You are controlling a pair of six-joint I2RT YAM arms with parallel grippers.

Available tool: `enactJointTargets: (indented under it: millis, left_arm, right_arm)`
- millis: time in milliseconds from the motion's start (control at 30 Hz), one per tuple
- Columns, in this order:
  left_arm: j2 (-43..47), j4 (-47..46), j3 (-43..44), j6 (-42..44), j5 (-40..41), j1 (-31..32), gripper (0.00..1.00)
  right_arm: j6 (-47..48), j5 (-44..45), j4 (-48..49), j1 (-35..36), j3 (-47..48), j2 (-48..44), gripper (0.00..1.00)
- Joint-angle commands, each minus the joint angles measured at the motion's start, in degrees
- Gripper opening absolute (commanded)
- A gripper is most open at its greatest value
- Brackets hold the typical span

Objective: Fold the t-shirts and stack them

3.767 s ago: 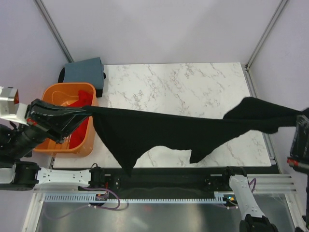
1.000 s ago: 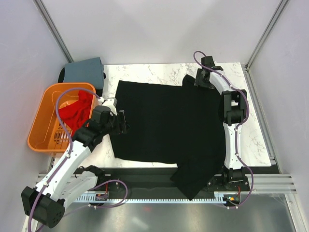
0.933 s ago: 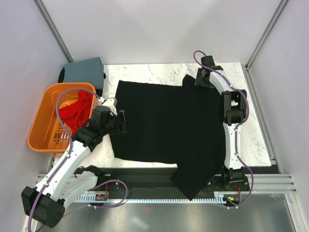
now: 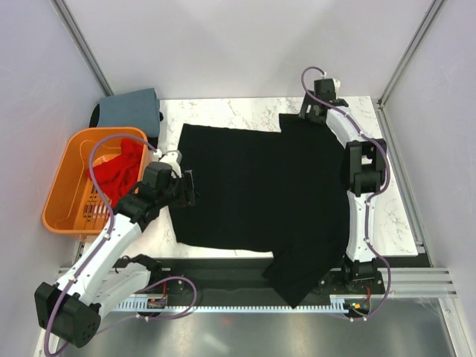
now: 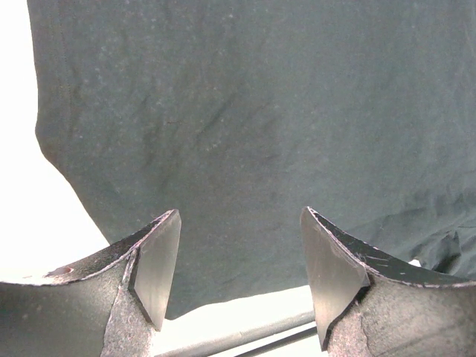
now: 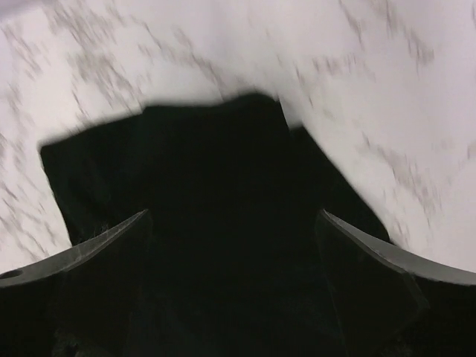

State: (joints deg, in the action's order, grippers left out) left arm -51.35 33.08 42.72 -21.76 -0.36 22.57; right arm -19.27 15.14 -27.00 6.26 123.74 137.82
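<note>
The large black t-shirt (image 4: 260,186) lies spread flat on the marble table (image 4: 223,115), one part hanging over the near edge (image 4: 297,279). My left gripper (image 4: 190,187) hovers open at the shirt's left edge; in the left wrist view the gripper (image 5: 239,214) has the black cloth (image 5: 245,111) beneath it. My right gripper (image 4: 309,113) is open above the shirt's far right corner. The right wrist view shows that gripper (image 6: 230,216) empty over the dark corner (image 6: 201,156). The red t-shirt (image 4: 115,167) sits crumpled in the basket. The blue-grey t-shirt (image 4: 130,108) lies folded at the back left.
The orange slotted basket (image 4: 63,197) stands at the table's left side, next to my left arm. Bare marble shows along the back and right of the black shirt (image 4: 390,201). Metal frame posts rise at both back corners.
My right gripper has moved far down and opened, letting go of the shirt's far right corner, which now lies flatter. The left arm has also moved down.
</note>
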Motion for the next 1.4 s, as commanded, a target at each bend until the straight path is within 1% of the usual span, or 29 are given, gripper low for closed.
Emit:
enactJointTargets:
  millis: [0,33,67,133,167,200,267,333,433,467,533,567,633,667,700,833,867,933,967,1033,1067,1100,1133,1167,1233,1267,1300,1333,1367]
  left_arm:
    - [-0.33,0.05,0.7,1.19,-0.17,-0.07,0.72]
    - [-0.5,-0.03,0.7,0.84,0.09,-0.15,0.72]
    - [-0.85,-0.03,0.61,0.58,0.18,-0.07,0.72]
    - [-2.34,0.05,0.52,-0.99,0.27,-0.07,0.72]
    - [-2.96,0.05,0.35,-2.14,0.19,-0.07,0.72]
    - [-3.66,0.05,0.0,-3.54,2.1,-0.07,0.72]
    - [-7.07,-0.38,-0.18,-8.11,2.38,-0.07,0.72]
    - [-9.89,-3.27,-0.18,-11.18,2.65,-0.07,0.72]
    - [-17.27,-9.78,0.43,-12.69,4.22,0.02,0.73]
    - [-22.6,-10.75,1.04,-12.87,4.84,0.02,0.73]
    - [-28.77,-12.33,4.38,-13.13,5.72,-0.07,0.74]
    - [-34.55,-12.51,7.26,-13.13,5.81,-0.07,0.74]
    - [-40.73,-12.69,10.44,-13.05,5.64,-0.24,0.74]
    - [-45.98,-12.69,13.41,-13.05,5.55,-0.16,0.74]
    - [-48.12,-12.69,14.92,-12.96,5.46,-0.16,0.74]
    - [-56.11,-13.3,21.95,-12.78,4.32,-0.68,0.74]
    - [-57.44,-13.39,25.45,-12.61,4.23,-0.77,0.74]
    - [-61.99,-12.7,29.68,-12.17,3.53,-1.29,0.74]
    - [-63.42,-10.69,34.57,-12.34,1.7,-1.56,0.74]
    - [-66.06,-8.66,39.35,-13.13,-1.9,-1.91,0.73]
    - [-65.89,-7.95,41.63,-13.57,-4.27,-1.83,0.72]
    - [-64.41,-7.94,41.48,-14.1,-3.95,-1.48,0.71]
    - [-62.83,-7.86,41.13,-14.19,-2.55,-0.43,0.71]
    - [-57.68,-7.86,39.39,-13.67,1.9,0.28,0.71]
    - [-51.86,-7.68,36.49,-12.35,5.79,1.68,0.73]
    - [-49.13,-7.68,32.99,-12.0,7.11,1.86,0.73]
    - [-43.02,-7.59,30.95,-11.99,9.39,1.95,0.74]
    - [-40.08,-7.59,28.76,-12.25,10.54,1.95,0.74]
    - [-37.27,-7.59,24.04,-12.6,12.56,1.95,0.75]
  right_arm:
    - [-3.84,-0.63,1.16,0.24,-11.83,-11.15,0.98]
    - [-4.63,-1.07,1.16,0.24,-14.82,-14.65,0.98]
    - [-5.34,-1.86,1.08,0.33,-20.76,-16.34,0.98]
    - [-6.65,-3.26,0.81,1.03,-26.24,-20.55,0.98]
    - [-7.01,-4.23,0.55,1.29,-30.71,-21.44,0.98]
    - [-7.71,-4.67,0.29,1.91,-32.32,-22.15,0.98]
    - [-7.8,-4.41,-0.51,2.52,-35.92,-23.21,0.98]
    - [-7.72,-3.54,-0.59,2.79,-37.25,-22.69,0.98]
    - [-6.49,-2.83,-1.82,2.61,-36.82,-19.88,0.98]
    - [-6.14,-2.31,-2.08,2.53,-35.86,-19.0,0.98]
    - [-5.96,-1.69,-2.7,2.09,-34.63,-15.93,0.98]
    - [-5.96,-2.38,-2.88,1.22,-32.88,-14.7,0.98]
    - [-6.22,-3.27,-3.84,0.25,-30.33,-10.66,0.98]
    - [-6.57,-4.14,-5.15,-0.72,-27.18,-7.86,0.98]
    - [-6.57,-4.5,-5.16,-1.07,-25.41,-7.83,0.98]
    - [-5.7,-4.59,-8.23,-2.04,-14.87,0.24,0.98]
    - [-5.61,-4.59,-9.11,-2.48,-9.45,1.91,0.98]
    - [-5.52,-5.55,-10.52,-3.01,-3.63,6.73,0.98]
    - [-4.91,-6.43,-10.52,-3.18,2.23,8.24,0.98]
    - [-3.42,-10.89,-9.65,-3.19,9.03,12.81,0.98]
    - [-2.89,-13.27,-9.12,-3.19,14.45,13.87,0.98]
    - [-2.19,-15.03,-8.51,-2.92,16.25,14.4,0.98]
    - [-1.74,-17.31,-7.72,-2.66,17.4,13.45,0.98]
    - [-1.22,-17.59,-7.36,-1.61,16.37,11.87,0.98]
    - [1.67,-16.2,-3.33,-0.38,11.29,3.63,0.98]
    - [2.65,-13.84,-1.84,0.32,5.08,0.46,0.98]
    - [3.09,-12.77,-0.34,1.37,2.49,-5.4,0.98]
    - [3.09,-11.63,-0.33,1.82,0.47,-7.89,0.98]
    - [2.4,-10.32,-0.59,2.08,-2.77,-10.27,0.98]
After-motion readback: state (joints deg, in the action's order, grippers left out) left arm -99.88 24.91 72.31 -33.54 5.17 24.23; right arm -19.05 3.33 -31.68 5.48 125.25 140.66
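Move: Under both open hands lies the t-shirt, its middle about 5 cm ahead of the left hand and 22 cm to its right, some 13 cm below. From the right hand, that middle is roughly 33 cm back, 20 cm left and 8 cm down, with a small flap of the far edge 4 cm back and 7 cm left. The shirt's near-left corner lies 15 cm back and 4 cm left of the left hand; the orange bin is 5 cm ahead and 27 cm left. Sinking some 12 cm to the shirt's near-left part, fingers open and tipping about 20 degrees down, the left hand sweeps forward along the table, then lifts and starts back. The right hand, also open, first draws back 15 cm over the shirt while lowering, sweeps forward about 17 cm in step with the left, then rises slightly, easing left and back. ##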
